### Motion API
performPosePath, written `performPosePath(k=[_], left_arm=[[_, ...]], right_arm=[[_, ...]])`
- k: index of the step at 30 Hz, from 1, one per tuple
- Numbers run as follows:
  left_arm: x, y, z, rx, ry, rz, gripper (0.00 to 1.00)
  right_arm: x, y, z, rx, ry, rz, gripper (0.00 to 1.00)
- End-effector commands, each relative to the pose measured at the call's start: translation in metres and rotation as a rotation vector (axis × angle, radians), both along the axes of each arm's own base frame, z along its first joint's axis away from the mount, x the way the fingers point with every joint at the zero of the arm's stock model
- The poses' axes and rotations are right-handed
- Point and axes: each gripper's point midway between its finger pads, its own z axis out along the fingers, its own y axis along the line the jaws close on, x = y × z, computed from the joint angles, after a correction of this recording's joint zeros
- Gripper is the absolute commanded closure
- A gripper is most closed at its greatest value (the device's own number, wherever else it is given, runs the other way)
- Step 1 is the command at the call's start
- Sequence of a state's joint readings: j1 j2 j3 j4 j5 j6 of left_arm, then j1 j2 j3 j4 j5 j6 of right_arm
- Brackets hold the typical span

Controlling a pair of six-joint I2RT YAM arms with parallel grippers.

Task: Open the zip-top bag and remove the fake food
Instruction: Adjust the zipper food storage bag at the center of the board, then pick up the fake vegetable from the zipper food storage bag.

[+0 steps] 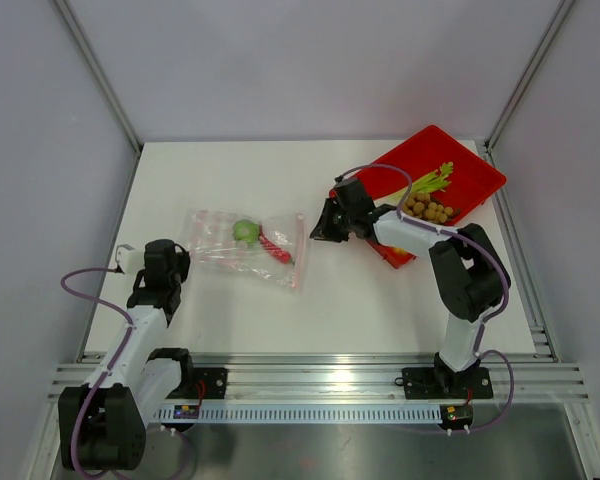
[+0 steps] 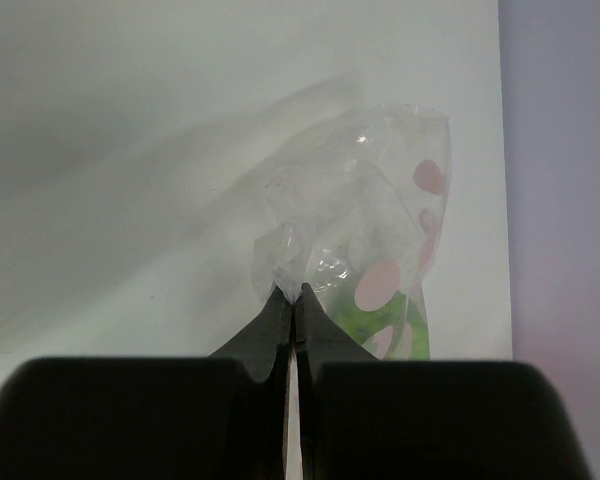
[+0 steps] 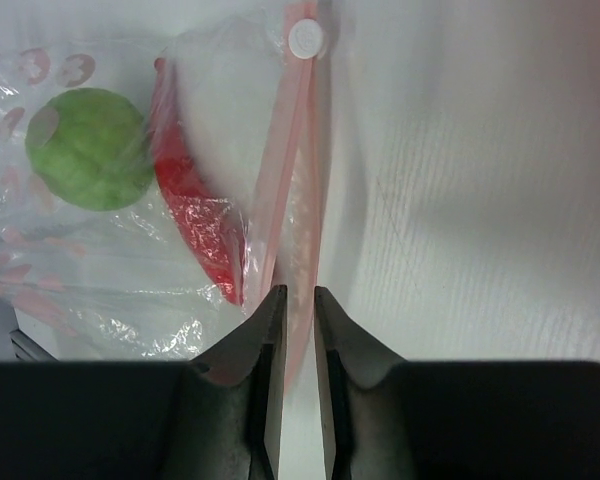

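Observation:
The zip-top bag (image 1: 245, 245) lies crinkled on the table left of centre, its pink-red zip strip (image 3: 295, 140) on its right end. Inside the bag show a green round fruit (image 1: 245, 231) (image 3: 90, 148) and a red piece (image 1: 273, 247) (image 3: 195, 200) of the fake food. My left gripper (image 1: 187, 256) (image 2: 292, 295) is shut on the bag's (image 2: 360, 220) clear left corner. My right gripper (image 1: 318, 228) (image 3: 298, 292) sits at the bag's right edge. Its jaws stand a narrow gap apart, with the end of the zip strip beyond their tips.
A red tray (image 1: 470, 165) at the back right holds a green celery stalk (image 1: 432, 183) and several tan balls (image 1: 428, 209). The right arm reaches across the tray's near corner. A white slider (image 3: 305, 38) sits at the strip's far end.

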State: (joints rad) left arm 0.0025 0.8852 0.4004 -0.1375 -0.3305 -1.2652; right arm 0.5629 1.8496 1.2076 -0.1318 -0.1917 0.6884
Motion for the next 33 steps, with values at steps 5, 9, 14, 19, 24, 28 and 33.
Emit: performPosePath(k=[5, 9, 14, 19, 24, 28, 33], left_arm=[[0.009, 0.008, 0.027, 0.023, -0.070, 0.030, 1.00], [0.010, 0.006, 0.028, 0.020, -0.073, 0.020, 1.00], [0.010, 0.006, 0.030, 0.021, -0.079, 0.020, 1.00], [0.011, 0.006, 0.030, 0.024, -0.080, 0.020, 1.00], [0.010, 0.006, 0.029, 0.026, -0.076, 0.019, 1.00], [0.011, 0.005, 0.029, 0.026, -0.076, 0.012, 1.00], [0.013, 0.005, 0.028, 0.028, -0.074, 0.006, 1.00]], right_arm=[[-0.016, 0.008, -0.009, -0.060, -0.017, 0.032, 0.74], [-0.021, 0.025, -0.015, -0.063, -0.008, 0.062, 0.72], [-0.025, 0.036, -0.017, -0.063, 0.002, 0.084, 0.71], [-0.027, 0.037, -0.018, -0.063, 0.008, 0.088, 0.70], [-0.028, 0.055, -0.014, 0.040, -0.012, 0.133, 0.63], [-0.026, 0.066, -0.008, 0.076, -0.063, 0.188, 0.59], [-0.020, 0.073, 0.000, 0.048, -0.155, 0.254, 0.52]])
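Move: The zip-top bag's open mouth lies about 4 cm to the right hand's left, 2 cm back and 4 cm below its fingertips. The red chili inside is some 9 cm to the left and 1 cm back, the green vegetable about 16 cm left and 3 cm farther out, both 5 cm below. From the left hand, the mouth is roughly 26 cm to the right, 4 cm ahead and 6 cm lower. Back, down and to the left, about 4 cm back and 3.5 cm down, the right hand drops to the bag's mouth; then it goes on left with a slight rise, opening from a quarter to nearly half and turning some 10 degrees counter-clockwise, one finger coming in between the pink lips. The left hand stays put, shut on the bag's closed end. ##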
